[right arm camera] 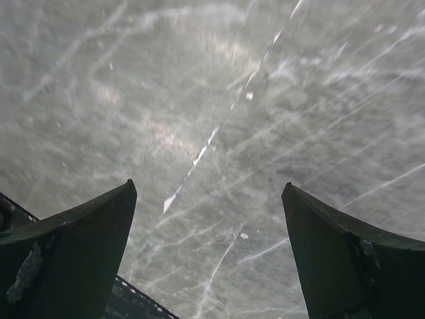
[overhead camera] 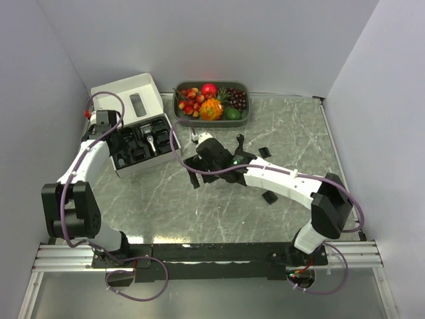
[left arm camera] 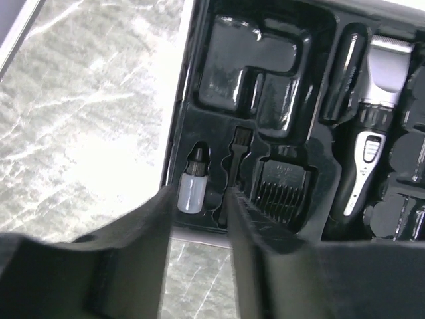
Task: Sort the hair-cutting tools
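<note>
A white box holds a black moulded insert [left arm camera: 265, 60] with hair-cutting tools seated in it. These are a black-and-silver clipper [left arm camera: 368, 143], a comb guard [left arm camera: 282, 189], a slim brush [left arm camera: 236, 153] and a small clear bottle [left arm camera: 191, 193]. My left gripper [left arm camera: 201, 203] hovers over the insert's near edge by the bottle and brush, open and holding nothing. Loose black parts lie on the marble: a pear-shaped piece [overhead camera: 240, 141], small pieces [overhead camera: 264, 151] [overhead camera: 269, 197] and a comb part [overhead camera: 194, 179]. My right gripper [right arm camera: 208, 186] hangs wide open over bare marble, with the table's black front edge at the view's lower left.
The box's white lid [overhead camera: 126, 90] lies open at the back left. A grey tray of colourful fruit [overhead camera: 242, 118] stands at the back centre. White walls close in the table on three sides.
</note>
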Tool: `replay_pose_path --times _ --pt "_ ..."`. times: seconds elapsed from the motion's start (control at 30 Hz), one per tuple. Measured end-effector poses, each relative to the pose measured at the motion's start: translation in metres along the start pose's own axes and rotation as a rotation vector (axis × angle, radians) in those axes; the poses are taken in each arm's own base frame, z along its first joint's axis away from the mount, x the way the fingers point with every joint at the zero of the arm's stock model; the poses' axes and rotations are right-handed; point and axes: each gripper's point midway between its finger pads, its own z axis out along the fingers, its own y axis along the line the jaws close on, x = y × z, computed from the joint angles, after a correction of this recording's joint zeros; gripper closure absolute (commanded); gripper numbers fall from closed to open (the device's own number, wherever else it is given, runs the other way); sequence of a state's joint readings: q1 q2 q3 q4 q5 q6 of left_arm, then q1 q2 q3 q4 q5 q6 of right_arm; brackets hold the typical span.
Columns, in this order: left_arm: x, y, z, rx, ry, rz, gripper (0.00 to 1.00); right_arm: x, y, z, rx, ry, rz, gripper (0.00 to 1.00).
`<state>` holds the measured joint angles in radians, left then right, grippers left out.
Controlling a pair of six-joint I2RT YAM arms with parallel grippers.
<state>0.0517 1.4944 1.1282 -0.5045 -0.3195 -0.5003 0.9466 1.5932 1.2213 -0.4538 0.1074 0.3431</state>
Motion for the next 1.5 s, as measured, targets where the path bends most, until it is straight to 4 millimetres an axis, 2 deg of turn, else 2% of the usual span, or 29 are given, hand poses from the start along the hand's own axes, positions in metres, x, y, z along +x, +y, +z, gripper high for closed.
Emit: replay_pose_path --times 0.13,0.27,0.33,0.43,0.53,0.63,0.77,0.9,1.03,1.17,1.3,1.5 --pt "0.004 0.009 0.0 -0.027 0.024 -0.029 0.44 -0.04 -0.001 -0.013 0.014 -0.068 0.02 0.0" --pt "0.004 0.022 0.003 -0.06 0.039 -0.086 0.39 -0.104 -0.014 -0.02 0.032 -0.168 0.061 0.0" --pt "0.002 0.029 0.005 -0.074 0.044 -0.12 0.38 -0.135 -0.025 -0.017 0.044 -0.208 0.09 0.0" --pt "-0.001 0.038 0.007 -0.085 0.046 -0.172 0.36 -0.165 -0.042 -0.003 0.052 -0.244 0.117 0.01" --pt "-0.002 0.041 0.01 -0.078 0.049 -0.215 0.36 -0.171 -0.055 0.022 0.062 -0.226 0.127 0.01" --pt "-0.001 0.04 0.013 -0.059 0.051 -0.252 0.36 -0.167 -0.054 0.056 0.051 -0.186 0.12 0.01" --pt "0.006 0.032 0.019 -0.014 0.065 -0.294 0.35 -0.149 -0.049 0.093 0.016 -0.126 0.112 0.01" --pt "0.019 0.026 0.025 0.018 0.086 -0.333 0.35 -0.14 -0.044 0.118 -0.017 -0.095 0.111 0.01" --pt "0.027 0.025 0.028 0.025 0.098 -0.355 0.35 -0.145 -0.038 0.134 -0.046 -0.113 0.109 0.01" --pt "0.026 0.024 0.027 0.038 0.085 -0.373 0.35 -0.148 -0.035 0.143 -0.057 -0.131 0.109 0.01" --pt "0.025 0.023 0.024 0.055 0.062 -0.396 0.35 -0.161 -0.03 0.158 -0.07 -0.166 0.112 0.01" --pt "0.034 0.025 0.024 0.058 0.065 -0.422 0.35 -0.155 -0.021 0.182 -0.058 -0.16 0.112 0.02"
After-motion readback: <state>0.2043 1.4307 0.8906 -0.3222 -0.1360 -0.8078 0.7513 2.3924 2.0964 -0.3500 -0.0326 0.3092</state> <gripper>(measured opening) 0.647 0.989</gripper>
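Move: The right hand, empty and wide open, has the box's near right corner about 18 cm ahead, 8 cm to its left and 6 cm down. The clipper lies some 8 cm farther left than that corner, level with it; the fruit tray stands about 34 cm ahead of the hand and 6 cm right. For the left hand, the box's near left corner is about 4 cm back, 1 cm right and 6 cm below, the little bottle almost straight below. The open right hand lifts about 10 cm while swinging some 20 cm forward, then sinks to a little below its starting height as it works about 11 cm left, ending with its fingers spread either side of the box's right wall near the front corner. The left hand opens its fingers wider above the little bottle, swings about 4 cm left and mostly back again, sinking some 4 cm overall and rolling its left side down by roughly 20 degrees, so that the near end of the box's left wall comes between its fingertips; no grip on either wall can be seen. ##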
